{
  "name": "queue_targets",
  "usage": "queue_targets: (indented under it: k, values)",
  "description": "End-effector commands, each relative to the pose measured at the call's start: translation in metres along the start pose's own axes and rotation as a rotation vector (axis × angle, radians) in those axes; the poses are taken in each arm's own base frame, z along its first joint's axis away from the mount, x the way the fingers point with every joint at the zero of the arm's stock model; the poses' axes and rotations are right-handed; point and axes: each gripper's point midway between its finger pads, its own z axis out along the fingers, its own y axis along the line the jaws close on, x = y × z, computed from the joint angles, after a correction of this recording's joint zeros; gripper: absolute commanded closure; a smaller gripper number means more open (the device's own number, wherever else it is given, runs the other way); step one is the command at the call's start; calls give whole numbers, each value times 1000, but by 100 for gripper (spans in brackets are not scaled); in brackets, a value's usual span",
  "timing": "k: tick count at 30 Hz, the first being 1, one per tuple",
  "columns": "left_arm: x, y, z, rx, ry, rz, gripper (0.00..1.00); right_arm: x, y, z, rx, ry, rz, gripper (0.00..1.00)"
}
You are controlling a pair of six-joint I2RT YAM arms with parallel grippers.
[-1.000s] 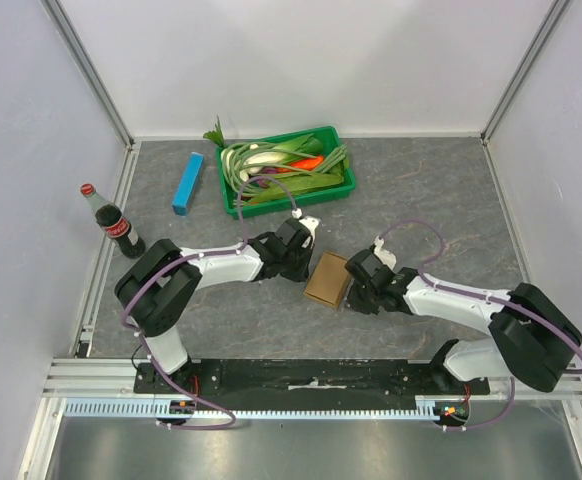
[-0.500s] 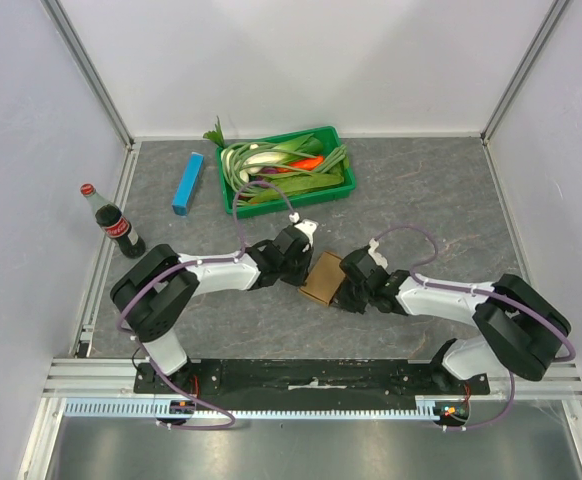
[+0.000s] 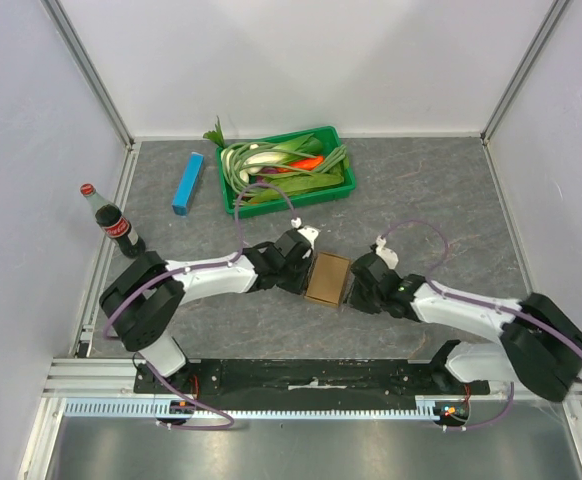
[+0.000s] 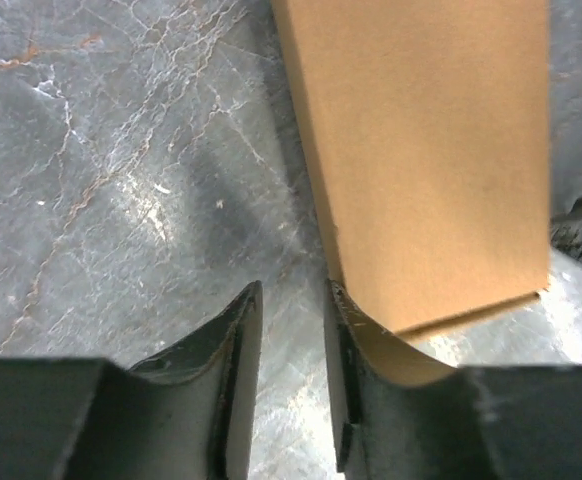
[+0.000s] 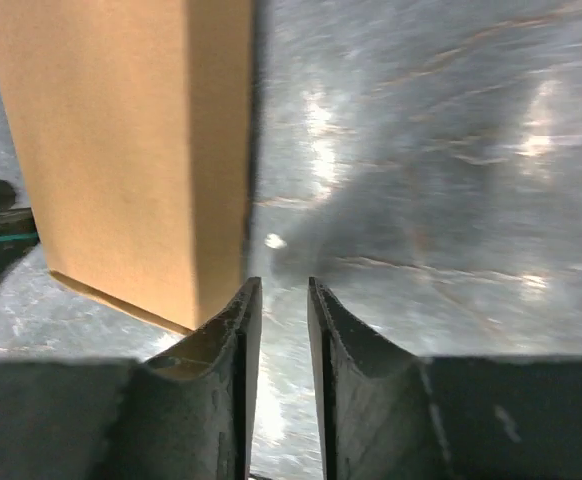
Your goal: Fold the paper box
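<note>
The paper box (image 3: pixel 328 279) is a plain brown cardboard piece lying on the grey table between my two arms. My left gripper (image 3: pixel 304 270) sits at its left edge and my right gripper (image 3: pixel 353 287) at its right edge. In the left wrist view the box (image 4: pixel 421 150) lies just outside the right finger of my left gripper (image 4: pixel 293 300); the jaws stand a little apart with only table between them. In the right wrist view the box (image 5: pixel 111 140) lies beside the left finger of my right gripper (image 5: pixel 282 292), whose narrow gap is also empty.
A green tray (image 3: pixel 347 160) of vegetables stands at the back centre. A slim blue box (image 3: pixel 187 183) lies left of it, and a cola bottle (image 3: pixel 112 222) stands near the left wall. Walls close in the table on three sides.
Both grippers, shut before, have opened a little beside the box. The box has turned squarer to the table edge, and the right arm has shifted slightly right.
</note>
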Motion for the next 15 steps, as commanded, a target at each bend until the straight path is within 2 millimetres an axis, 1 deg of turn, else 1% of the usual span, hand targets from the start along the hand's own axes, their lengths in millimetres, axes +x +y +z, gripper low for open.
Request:
queue_targets:
  k: [1, 2, 3, 4, 5, 6, 7, 8, 9, 10, 11, 12, 13, 14, 15]
  values:
    - [-33, -1, -36, 55, -78, 13, 59, -21, -30, -23, 19, -109, -134, 63]
    - [-41, -1, -45, 62, -108, 7, 58, -25, -35, -25, 13, -111, -132, 54]
    - [-40, 1, -48, 64, -112, 1, 56, -28, -30, -32, -36, -107, -165, 51]
    - [-42, 4, -51, 66, -124, -8, 55, -30, -29, -35, -49, -107, -169, 50]
    - [-45, 5, -54, 67, -135, -15, 54, -33, -27, -38, -64, -110, -179, 45]
    - [-44, 2, -54, 96, -127, -22, 54, -38, -23, -43, -99, -108, -187, 42]
    - [-45, 2, -54, 105, -130, -29, 52, -42, -20, -45, -117, -116, -239, 38]
    - [-44, -1, -53, 119, -131, -37, 50, -50, -11, -50, -146, -134, -267, 29]
    - [-47, -7, -54, 159, -151, -39, 49, -57, -6, -53, -164, -147, -280, 24]
    - [-47, -9, -53, 177, -160, -46, 46, -58, 2, -55, -210, -135, -328, 20]
    - [-49, -13, -51, 196, -175, -64, 44, -65, 15, -59, -261, -149, -338, 18]
    - [-49, -15, -46, 221, -186, -71, 43, -72, 15, -55, -266, -145, -324, 17]
    - [-50, -14, -42, 230, -189, -88, 42, -69, 25, -57, -330, -111, -332, 17]
    - [-51, -14, -40, 240, -190, -98, 42, -78, 37, -59, -388, -132, -335, 17]
    - [-46, -16, -37, 264, -169, -107, 42, -82, 37, -51, -400, -115, -315, 18]
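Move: Beside its two long sides lies the folded paper box: its middle is about 2 cm ahead and 6 cm to the right of the left hand, and some 4 cm ahead and 5 cm to the left of the right hand, roughly 1 cm below both. The vegetable basket sits about 26 cm ahead and 3 cm to the left of the left hand, and the blue block some 22 cm ahead and 25 cm left of that same hand. Backing off the paper box with both hands: the left rises about 6 cm beside the box's left edge, its fingertips swinging some 10 degrees to the right, and opens further to a bit over half. The right draws off to the right and climbs about 5 cm, easing a little forward late on, opening wide while it turns slightly counter-clockwise and its fingertips tilt forward. ##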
